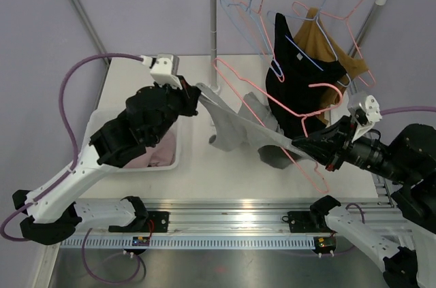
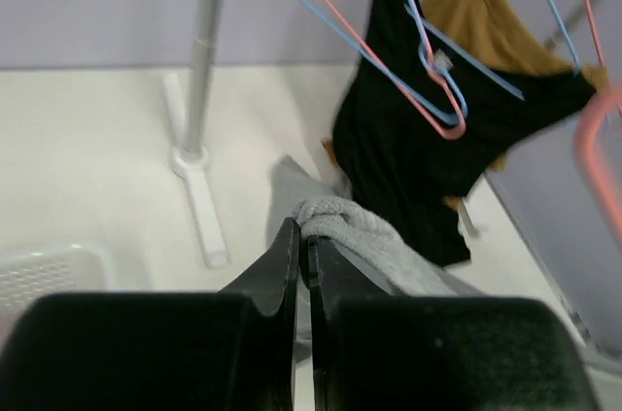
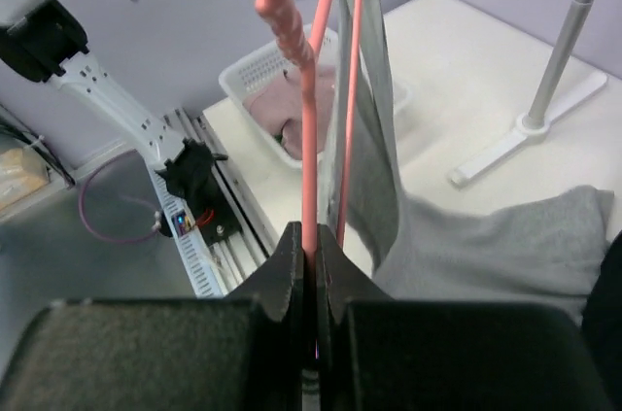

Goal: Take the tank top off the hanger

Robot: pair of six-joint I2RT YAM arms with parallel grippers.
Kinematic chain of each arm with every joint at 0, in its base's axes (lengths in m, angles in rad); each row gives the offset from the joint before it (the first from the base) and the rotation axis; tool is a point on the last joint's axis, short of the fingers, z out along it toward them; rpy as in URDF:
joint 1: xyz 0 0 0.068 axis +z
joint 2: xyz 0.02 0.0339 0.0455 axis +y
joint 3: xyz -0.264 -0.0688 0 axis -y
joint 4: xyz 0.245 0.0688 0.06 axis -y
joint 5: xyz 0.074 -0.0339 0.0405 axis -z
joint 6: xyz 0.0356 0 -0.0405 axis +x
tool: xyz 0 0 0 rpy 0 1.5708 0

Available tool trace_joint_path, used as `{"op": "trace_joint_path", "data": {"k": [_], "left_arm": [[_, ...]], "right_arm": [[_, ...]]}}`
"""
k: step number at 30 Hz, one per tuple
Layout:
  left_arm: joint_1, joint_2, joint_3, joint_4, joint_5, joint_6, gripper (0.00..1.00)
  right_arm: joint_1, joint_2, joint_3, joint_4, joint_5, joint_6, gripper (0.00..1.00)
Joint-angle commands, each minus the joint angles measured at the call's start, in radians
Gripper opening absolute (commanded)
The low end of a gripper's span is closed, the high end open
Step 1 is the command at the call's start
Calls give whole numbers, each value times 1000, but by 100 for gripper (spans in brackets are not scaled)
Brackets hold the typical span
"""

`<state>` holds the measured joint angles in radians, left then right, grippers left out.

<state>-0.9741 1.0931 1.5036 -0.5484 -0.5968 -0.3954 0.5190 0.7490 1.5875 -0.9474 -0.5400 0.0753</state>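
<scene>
A grey tank top (image 1: 235, 131) hangs stretched between my two grippers above the table, still draped on a pink wire hanger (image 1: 315, 173). My left gripper (image 1: 197, 94) is shut on a bunched strap of the grey tank top (image 2: 369, 236); in the left wrist view the cloth bulges out at the tips of the left gripper (image 2: 303, 231). My right gripper (image 1: 298, 144) is shut on the pink hanger (image 3: 307, 139). In the right wrist view the wire rises straight out of the right gripper (image 3: 313, 241), with the grey tank top (image 3: 486, 236) hanging just to its right.
A white clothes rack (image 1: 214, 29) stands at the back with several empty pink and blue hangers. A black tank top (image 1: 293, 84) and a brown top (image 1: 327, 43) hang on it. A white basket (image 1: 102, 131) holding pink cloth sits under my left arm.
</scene>
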Motion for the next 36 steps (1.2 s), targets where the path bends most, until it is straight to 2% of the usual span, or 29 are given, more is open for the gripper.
{"op": "trace_joint_path", "data": {"k": [1, 2, 3, 5, 6, 7, 9, 11, 12, 14, 15, 16, 17, 18, 20, 21, 23, 24, 26, 27, 29, 30, 31, 33, 34, 36], "left_arm": [[0, -47, -156, 59, 285, -19, 0], [-20, -64, -216, 155, 342, -7, 0], [-84, -81, -311, 198, 424, 12, 0], [-159, -111, -400, 304, 492, 88, 0], [-207, -119, -440, 333, 590, 111, 0], [-222, -125, -532, 366, 639, 133, 0], [-245, -153, -601, 430, 702, 136, 0], [-248, -182, -661, 403, 640, 115, 0], [-248, -191, -671, 372, 474, 98, 0], [-247, -196, -665, 236, 299, 35, 0], [-247, -188, -652, 178, 204, 3, 0], [-247, -182, -634, 119, 49, -60, 0], [-247, -177, -603, 14, -7, -91, 0], [-247, -174, -585, -31, -83, -118, 0], [-247, -185, -565, -120, -125, -174, 0], [-247, -197, -537, -149, -171, -193, 2], [-245, -213, -508, -223, -201, -238, 7], [-245, -219, -476, -248, -225, -247, 13], [-244, -237, -444, -314, -250, -266, 17], [-244, -245, -422, -321, -244, -246, 33], [-244, -265, -410, -321, -222, -218, 53], [-244, -271, -401, -327, -206, -209, 77], [-244, -280, -384, -346, -198, -206, 86], [-244, -294, -367, -361, -173, -200, 92], [-244, -306, -362, -366, -163, -192, 99], [-244, -320, -361, -369, -127, -165, 99]], "right_arm": [[10, -95, -170, 417, 70, 118, 0], [10, -112, -284, 514, 75, 144, 0], [10, -137, -343, 726, 83, 193, 0], [9, -137, -479, 936, 90, 259, 0], [10, -128, -509, 1148, 101, 264, 0], [10, -114, -532, 1230, 112, 270, 0], [10, -59, -549, 1396, 170, 262, 0], [10, -12, -503, 1435, 218, 227, 0], [10, 2, -473, 1406, 285, 180, 0], [10, 18, -390, 1368, 351, 117, 0], [10, 39, -341, 1318, 433, 77, 0], [10, 56, -278, 1112, 478, 58, 0], [10, 100, -142, 996, 521, 25, 0], [10, 127, -67, 720, 534, 14, 0], [10, 194, 82, 507, 590, 27, 0], [10, 211, 115, 336, 619, 26, 0], [10, 222, 141, 221, 637, 46, 0], [10, 217, 140, 144, 652, 53, 0], [10, 184, 109, 111, 698, 63, 0], [10, 179, 106, 78, 718, 64, 0], [10, 202, 132, 36, 761, 60, 0], [10, 217, 146, 1, 770, 57, 0], [10, 234, 169, -10, 784, 49, 0], [7, 312, 196, -34, 834, 21, 0], [9, 375, 241, -43, 833, 9, 0], [-7, 436, 291, -67, 813, 3, 0]]}}
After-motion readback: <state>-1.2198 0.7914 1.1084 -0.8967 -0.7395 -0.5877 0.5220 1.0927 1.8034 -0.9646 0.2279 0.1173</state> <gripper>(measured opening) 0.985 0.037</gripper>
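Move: Held by its strap in the left hand, the tank top is stretched across to the hanger in the right; its middle is about 13 cm right of the left hand, 5 back and 10 down. The clear table it goes to lies some 6 cm back, 12 right and 38 below; the basket is level, 22 left, 35 below. From the right hand, the rail is roughly 38 cm ahead, 5 right and 8 up, the black top 30 ahead, 10 right and 15 below. Sweeping down about 22 cm while drawing back and right, the left hand brings the tank top towards the clear table, then swings some 15 cm left and a little forward, rises and opens to let go. The right keeps its grip on the hanger, carrying it forward towards the rail in an arc that rises roughly 14 cm and sinks again, drifting right as it turns some 45 degrees clockwise. ##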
